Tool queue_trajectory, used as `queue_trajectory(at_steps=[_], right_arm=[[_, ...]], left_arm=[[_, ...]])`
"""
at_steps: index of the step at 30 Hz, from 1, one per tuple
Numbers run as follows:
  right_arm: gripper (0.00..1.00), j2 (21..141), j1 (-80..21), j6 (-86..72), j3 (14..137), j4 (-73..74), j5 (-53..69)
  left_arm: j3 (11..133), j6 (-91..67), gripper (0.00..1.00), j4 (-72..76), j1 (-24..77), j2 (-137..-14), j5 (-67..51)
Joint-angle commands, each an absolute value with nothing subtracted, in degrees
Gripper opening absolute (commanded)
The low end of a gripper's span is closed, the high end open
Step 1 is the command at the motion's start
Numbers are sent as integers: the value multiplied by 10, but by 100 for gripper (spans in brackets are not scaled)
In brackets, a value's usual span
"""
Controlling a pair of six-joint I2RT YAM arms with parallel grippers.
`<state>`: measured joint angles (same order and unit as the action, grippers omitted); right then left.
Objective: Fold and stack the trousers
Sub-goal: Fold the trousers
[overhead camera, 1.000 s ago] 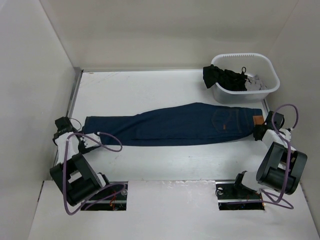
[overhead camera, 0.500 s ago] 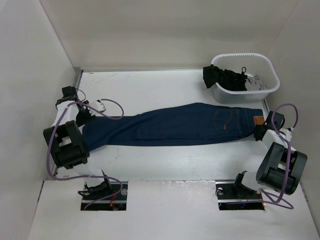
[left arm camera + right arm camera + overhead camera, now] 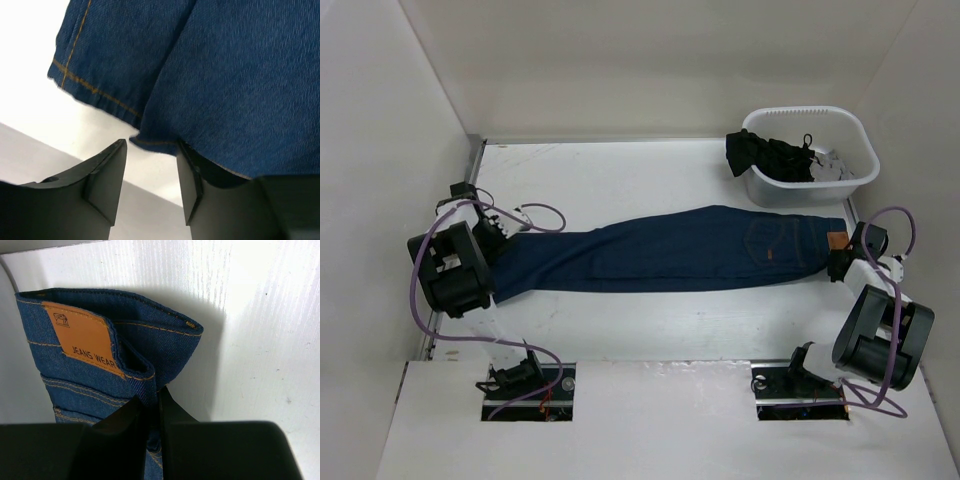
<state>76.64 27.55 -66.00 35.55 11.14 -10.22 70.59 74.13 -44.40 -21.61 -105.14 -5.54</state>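
Note:
The dark blue trousers (image 3: 670, 250) lie stretched flat across the table, waistband to the right and leg hems to the left. My right gripper (image 3: 840, 262) is shut on the waistband edge, just below the tan patch (image 3: 82, 337); in the right wrist view the denim (image 3: 100, 375) is pinched between the jaws of that gripper (image 3: 150, 400). My left gripper (image 3: 500, 232) sits at the leg hems. In the left wrist view it (image 3: 151, 150) stands open, with the hem (image 3: 225, 75) resting over one finger (image 3: 187, 175) and a folded corner of it between the jaws.
A white basket (image 3: 810, 110) at the back right holds black garments (image 3: 770, 155) with white bits. White walls close in the table on the left, back and right. The left arm's purple cable (image 3: 535, 215) loops over the hem end.
The left arm has swung from the front left up to the trousers' leg hems and settled against them, its jaws narrowing slightly. The right arm and the trousers have stayed put.

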Motion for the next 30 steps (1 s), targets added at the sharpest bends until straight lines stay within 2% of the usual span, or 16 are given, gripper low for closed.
queue_trajectory(at_steps=[1,4,7,14,18,22,23,26,30], right_arm=[[13,744,272,-660,352,105,-129],[13,739,275,-660,347,105,-129],[13,736,273,-659,344,105,-129],[10,736,273,-652,339,105,-128],[5,737,273,-643,339,105,-129],[5,738,273,-617,346,105,-137],[9,738,273,-611,347,105,-139],[32,731,273,-593,347,99,-132],[50,691,271,-529,363,105,-119]], left_arm=[[707,721,40,-427,-204,-1056,-75],[707,706,28,-417,-200,-1063,-71],[706,694,11,-394,-199,-1057,-54],[711,693,3,-323,-209,-999,-43],[742,690,2,-322,-207,-987,-52],[780,686,4,-324,-197,-1026,-37],[786,684,4,-324,-193,-1038,-29],[789,679,9,-320,-179,-1062,-14],[784,675,11,-306,-170,-1075,-11]])
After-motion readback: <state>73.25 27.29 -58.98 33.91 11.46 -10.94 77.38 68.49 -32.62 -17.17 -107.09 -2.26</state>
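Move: The far corner of the upper trouser leg's hem lies right between the left hand's parted fingers, about 1 cm below them. The lower leg's hem lies some 6 cm farther ahead and 2 cm to the right, and the table's left edge is about 4 cm to the left. The right hand already has the near part of the waistband in its fingers; the leather label is about 6 cm ahead of it and 2 cm right, the white basket roughly 27 cm ahead and 7 cm left. The left fingers close on the far corner of the upper leg's hem and pinch it. They then carry it forward about 8.5 cm over the lower leg's hem, rising some 5 cm and starting to sink again, fingertips tilting forward about 15 degrees. The right hand keeps its pinch on the waistband, easing back 1 cm, then opens its fingers around it. ##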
